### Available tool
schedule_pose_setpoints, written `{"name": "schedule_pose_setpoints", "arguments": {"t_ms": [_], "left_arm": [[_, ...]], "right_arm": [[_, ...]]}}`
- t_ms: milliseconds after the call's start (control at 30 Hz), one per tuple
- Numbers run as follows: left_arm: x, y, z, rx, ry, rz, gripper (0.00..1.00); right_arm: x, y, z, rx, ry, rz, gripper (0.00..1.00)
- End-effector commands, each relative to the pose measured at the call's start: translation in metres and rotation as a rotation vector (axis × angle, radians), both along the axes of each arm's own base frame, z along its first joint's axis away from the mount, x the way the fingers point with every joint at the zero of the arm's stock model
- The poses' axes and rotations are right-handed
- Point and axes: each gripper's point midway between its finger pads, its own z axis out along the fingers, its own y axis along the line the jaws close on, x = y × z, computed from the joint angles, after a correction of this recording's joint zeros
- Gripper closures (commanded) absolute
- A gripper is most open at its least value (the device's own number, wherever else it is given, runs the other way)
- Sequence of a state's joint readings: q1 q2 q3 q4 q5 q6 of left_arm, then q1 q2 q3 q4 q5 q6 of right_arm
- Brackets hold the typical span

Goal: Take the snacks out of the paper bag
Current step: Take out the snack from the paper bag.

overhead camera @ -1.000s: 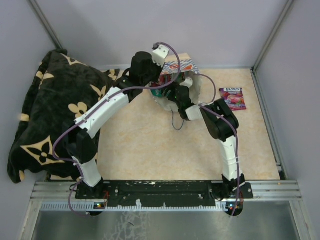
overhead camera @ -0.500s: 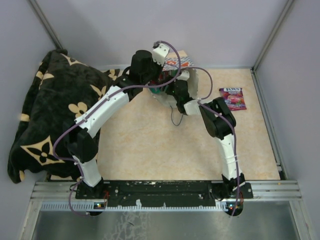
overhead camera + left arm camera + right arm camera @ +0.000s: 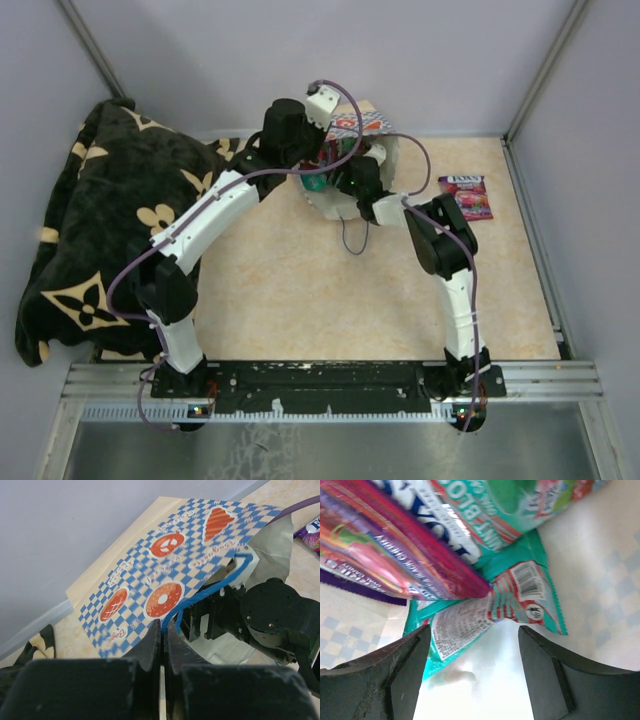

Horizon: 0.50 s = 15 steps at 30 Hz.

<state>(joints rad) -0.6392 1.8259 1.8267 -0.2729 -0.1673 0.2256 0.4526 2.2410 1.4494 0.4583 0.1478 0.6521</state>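
Observation:
The paper bag (image 3: 375, 128) lies on its side at the back of the table, its mouth facing the arms; its checkered side shows in the left wrist view (image 3: 165, 580). My left gripper (image 3: 164, 630) is shut on the bag's blue string handle (image 3: 210, 587) and holds the mouth up. My right gripper (image 3: 472, 637) is open inside the bag, its fingers (image 3: 405, 665) apart just before a teal packet (image 3: 520, 600) lying under purple-pink (image 3: 395, 555) and green packets (image 3: 485, 510). One purple-pink packet (image 3: 466, 196) lies on the table right of the bag.
A black floral blanket (image 3: 110, 230) is heaped at the left side. Grey walls and metal rails close the table at back and right. The right arm's wrist (image 3: 275, 615) fills the bag's mouth. A loose string handle (image 3: 350, 240) trails on the table.
My right gripper has barely moved in the bag's mouth. The left gripper stays on the handle. The packet on the table has not moved.

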Motion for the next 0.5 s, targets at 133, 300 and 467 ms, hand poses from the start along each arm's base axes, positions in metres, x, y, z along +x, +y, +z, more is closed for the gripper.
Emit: {"name": "schedule_pose_setpoints", "arguments": {"t_ms": [133,300,467], "left_arm": [[-0.005,0.001,0.017,-0.018,-0.024,0.000,1.00],[-0.007,0.003,0.014,-0.018,-0.019,0.004,1.00],[-0.009,0.005,0.016,-0.018,-0.019,0.008,1.00]], "right_arm": [[0.008,-0.029,0.003,0.265,0.123,-0.168,0.32],[0.022,-0.023,-0.010,0.282,0.147,-0.186,0.34],[0.023,-0.013,-0.010,0.321,0.163,-0.153,0.75]]}}
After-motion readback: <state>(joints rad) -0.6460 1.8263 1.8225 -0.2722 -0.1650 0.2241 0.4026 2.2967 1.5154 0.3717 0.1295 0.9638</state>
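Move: The right hand is inside the bag. The end of the teal snack lies just beyond its open fingertips, about 4 cm ahead, 2 cm left and 1 cm lower. From this hand, the purple snack sits roughly 4 cm ahead, 5 cm left and 1 cm up; the mint pack is some 6 cm ahead, 2 cm left and 4 cm up. From the left hand, the teal snack is around 12 cm ahead, 4 cm right and 25 cm below. The right fingertips close around the loose end of the teal snack and begin to pinch it, their opening roughly halved. The hand first slips about 2 cm right and a bit down, then pushes 1.5 cm forward and slightly back left, rolling its left side up some 15 degrees and tipping down. The left hand keeps its shut grip on the blue handle. ##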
